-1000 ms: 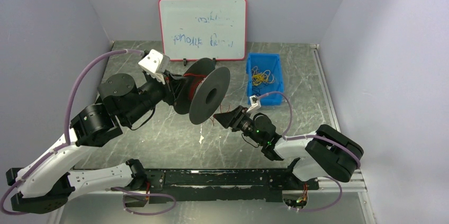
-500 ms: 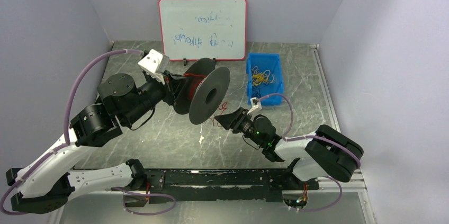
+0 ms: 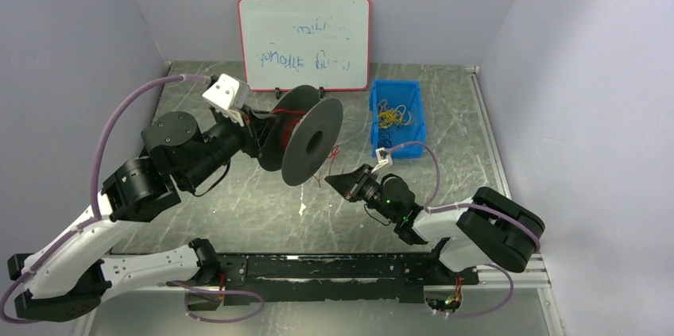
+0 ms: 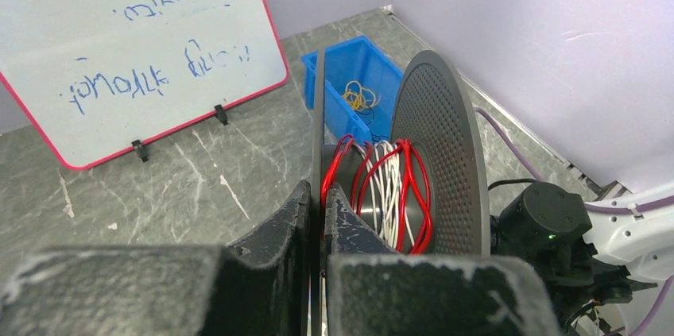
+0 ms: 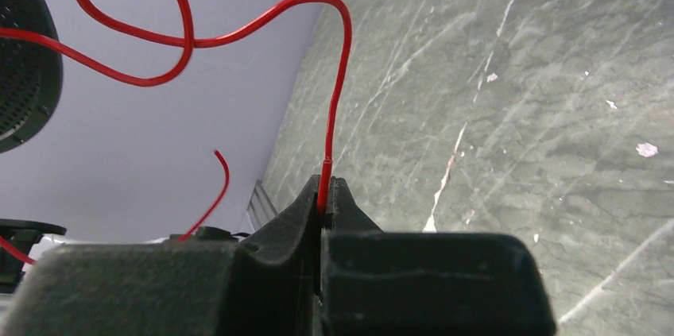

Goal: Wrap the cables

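Observation:
A black spool (image 3: 314, 144) with two wide discs hangs above the table's middle. My left gripper (image 3: 256, 131) is shut on the rim of its thin rear disc (image 4: 318, 113), one finger either side (image 4: 317, 193). Red cables (image 4: 413, 185) lie wound round the hub beside white wire, behind the perforated disc (image 4: 435, 153). To the right of the spool and lower down, my right gripper (image 3: 332, 179) is shut on a loose red strand (image 5: 338, 74). This strand rises from between the fingertips (image 5: 327, 189), curls into a loop and runs towards the spool.
A red-framed whiteboard (image 3: 304, 44) stands at the back. A blue bin (image 3: 397, 113) with yellow bands sits right of the spool. Purple walls close in left and right. A black rail (image 3: 334, 266) runs along the near edge.
My right gripper has gone from open to shut, pinching the red strand. The left arm has shifted the spool slightly to the left.

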`<state>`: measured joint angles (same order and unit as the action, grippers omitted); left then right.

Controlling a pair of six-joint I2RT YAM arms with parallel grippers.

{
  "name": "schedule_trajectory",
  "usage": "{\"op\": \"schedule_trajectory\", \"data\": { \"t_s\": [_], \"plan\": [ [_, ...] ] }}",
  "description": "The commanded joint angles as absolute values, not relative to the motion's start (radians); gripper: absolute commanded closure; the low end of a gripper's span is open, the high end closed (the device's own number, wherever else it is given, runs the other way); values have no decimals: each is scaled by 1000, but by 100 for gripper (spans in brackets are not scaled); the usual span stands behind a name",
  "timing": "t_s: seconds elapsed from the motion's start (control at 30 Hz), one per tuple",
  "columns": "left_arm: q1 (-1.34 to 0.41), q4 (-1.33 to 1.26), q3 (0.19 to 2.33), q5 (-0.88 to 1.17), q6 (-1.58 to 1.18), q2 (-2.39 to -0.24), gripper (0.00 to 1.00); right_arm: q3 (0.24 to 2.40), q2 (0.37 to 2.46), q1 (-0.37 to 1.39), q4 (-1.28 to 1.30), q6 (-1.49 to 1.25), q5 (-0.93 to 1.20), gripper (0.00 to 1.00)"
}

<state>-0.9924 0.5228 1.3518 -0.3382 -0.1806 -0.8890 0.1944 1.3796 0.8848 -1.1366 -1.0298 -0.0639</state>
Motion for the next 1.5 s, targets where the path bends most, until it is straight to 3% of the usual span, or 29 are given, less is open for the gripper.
{"op": "schedule_trajectory", "data": {
  "t_s": [0.0,0.2,0.6,0.87,1.27,1.47],
  "plan": [
    [-992,425,1371,-407,-201,-878,93,167,1377,893,-1137,-1008,-67,100],
    [-992,477,1409,-575,-244,-935,93,117,1406,939,-1130,-977,-48,100],
    [-964,403,1405,-894,-183,-1093,93,130,1308,1180,-832,-795,-141,100],
    [-883,338,1353,-929,-146,-1185,93,193,1099,1338,-561,-676,-276,100],
    [-715,362,1314,-803,-210,-1337,93,332,862,1604,-327,-511,-474,100],
    [-702,367,1292,-808,-216,-1384,93,448,764,1651,-206,-426,-562,100]
  ]
}}
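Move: The wire spool, held by its left flange, has its middle about 3 cm ahead of the left hand, 7 cm right and 4 cm lower; the whiteboard's foot is some 32 cm ahead, 4 cm right and 38 cm below. From the right hand, pinching the red cable's end, the table's front edge lies about 16 cm straight back and 12 cm down, the spool 2 cm ahead, 3 cm left and 25 cm up, the blue box 22 cm ahead, 20 cm right and 11 cm down. The red cable's end, still pinched in the shut right fingers, is drawn back some 17 cm towards the table's front edge, dipping first, then rising as that wrist rolls and swings left. Meanwhile the left hand keeps its grip on the spool's flange and carries it forward and down, drifting left, swinging about 40 degrees counter-clockwise. ##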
